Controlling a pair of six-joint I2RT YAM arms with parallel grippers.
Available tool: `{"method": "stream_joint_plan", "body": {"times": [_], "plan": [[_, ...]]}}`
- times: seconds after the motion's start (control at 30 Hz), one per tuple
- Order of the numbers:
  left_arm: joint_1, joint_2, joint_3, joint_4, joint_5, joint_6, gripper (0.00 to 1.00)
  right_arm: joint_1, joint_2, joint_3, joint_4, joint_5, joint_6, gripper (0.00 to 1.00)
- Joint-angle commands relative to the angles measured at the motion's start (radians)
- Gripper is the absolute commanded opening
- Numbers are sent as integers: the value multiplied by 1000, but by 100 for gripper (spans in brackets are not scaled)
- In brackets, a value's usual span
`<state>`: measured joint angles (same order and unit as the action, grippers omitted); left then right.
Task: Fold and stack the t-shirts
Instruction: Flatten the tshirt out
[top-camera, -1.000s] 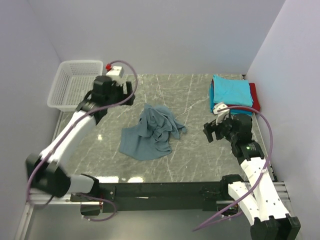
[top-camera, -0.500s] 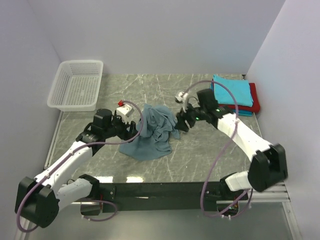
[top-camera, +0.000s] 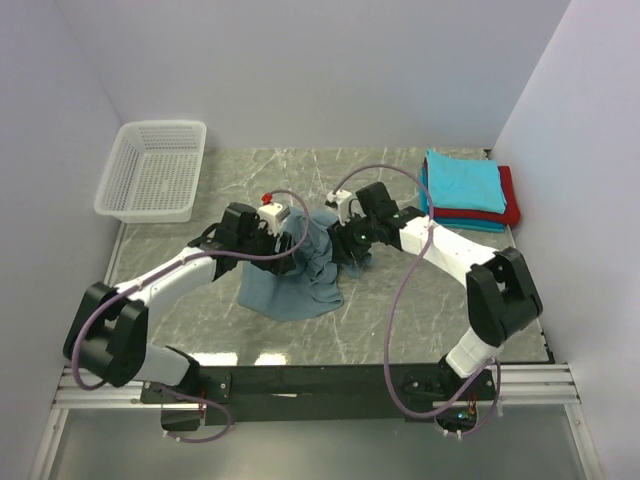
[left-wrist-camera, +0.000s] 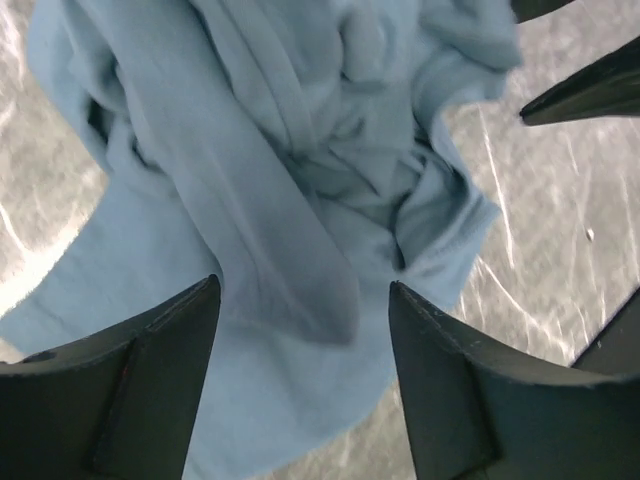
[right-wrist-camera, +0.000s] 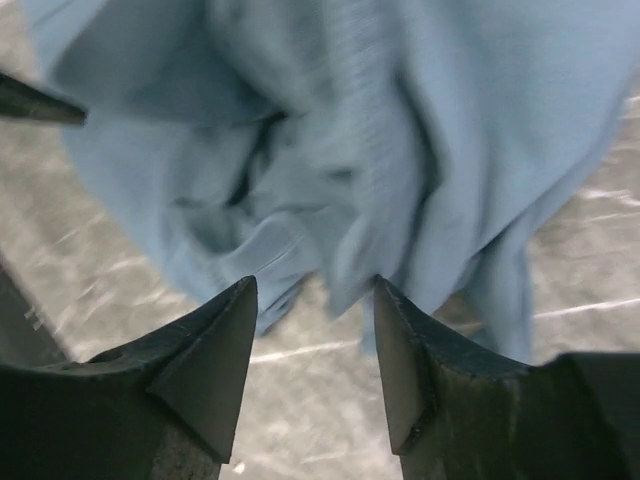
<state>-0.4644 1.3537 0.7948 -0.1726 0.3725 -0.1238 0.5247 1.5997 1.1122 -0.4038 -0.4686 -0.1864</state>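
Observation:
A dusty grey-blue t-shirt (top-camera: 296, 290) lies crumpled mid-table. My left gripper (top-camera: 288, 258) hangs over its left part, jaws open, with wrinkled cloth (left-wrist-camera: 270, 180) lying below and between the fingers (left-wrist-camera: 150, 390). My right gripper (top-camera: 348, 250) is at the shirt's right edge, also open; its fingertips (right-wrist-camera: 215, 350) frame the cloth's hem (right-wrist-camera: 330, 160) and bare marble. The two grippers are close together, and each wrist view shows the other's finger tips. Folded t-shirts (top-camera: 462, 182) sit stacked at the back right: turquoise on top, red and teal beneath.
A white mesh basket (top-camera: 152, 170) stands at the back left corner. White walls close the table on the left, back and right. Both arms reach inward over the marble table (top-camera: 400, 320), their cables looping above them.
Both arms have swung in from the sides to meet over the crumpled shirt. The jaws of both grippers have narrowed somewhat. The shirt has barely shifted.

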Motion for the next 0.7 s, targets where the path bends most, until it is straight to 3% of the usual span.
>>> {"method": "stream_joint_plan", "body": {"times": [0.0, 0.07, 0.1, 0.17, 0.2, 0.23, 0.27, 0.47, 0.67], "plan": [[-7, 53, 96, 2, -52, -30, 70, 1, 54, 86, 31, 115, 28, 56], [-8, 74, 110, -14, -76, -20, 65, 1, 72, 127, 22, 130, 22, 51], [-8, 87, 138, -33, -81, -14, 54, 1, 89, 142, 4, 137, 16, 39], [-8, 119, 159, -73, -86, -11, 38, 1, 94, 192, -21, 133, 10, 23], [-8, 120, 162, -73, -93, -10, 18, 1, 82, 205, -30, 134, 1, 7], [-8, 104, 164, -73, -105, -8, 9, 1, 72, 239, -50, 175, -8, 0], [-8, 91, 168, -88, -124, -2, 2, 4, 60, 267, -61, 203, -19, 0], [38, -132, 335, -159, -368, 18, 0, -8, -72, 625, -159, 456, -202, 0], [46, -388, 592, -165, -546, 44, 0, -9, -208, 863, -230, 502, -297, 0]]}}
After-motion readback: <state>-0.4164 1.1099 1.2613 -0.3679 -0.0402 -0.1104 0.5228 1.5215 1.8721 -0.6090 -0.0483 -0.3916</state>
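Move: The teal t-shirt lies bunched under both hands. The left hand's pinch spot, a raised fold, is about 3 cm ahead and 1 cm below its fingertips. The right hand's, a bunched fold, is likewise some 3 cm ahead and 1 cm below. From the left hand, the white basket stands about 30 cm left and 21 cm ahead. From the right hand, the folded stack is roughly 26 cm right and 15 cm ahead. Both grippers shut on the t-shirt's folds, sliding about 3 cm forward low over the table as they close. They then carry the pinched cloth steeply up with gathering speed, the left about 25 cm and the right some 30 cm, a little forward and drawing apart: left hand leftward, right hand slightly rightward. Both wrists tilt their fingers upward, the right more, and the left also turns counter-clockwise. ##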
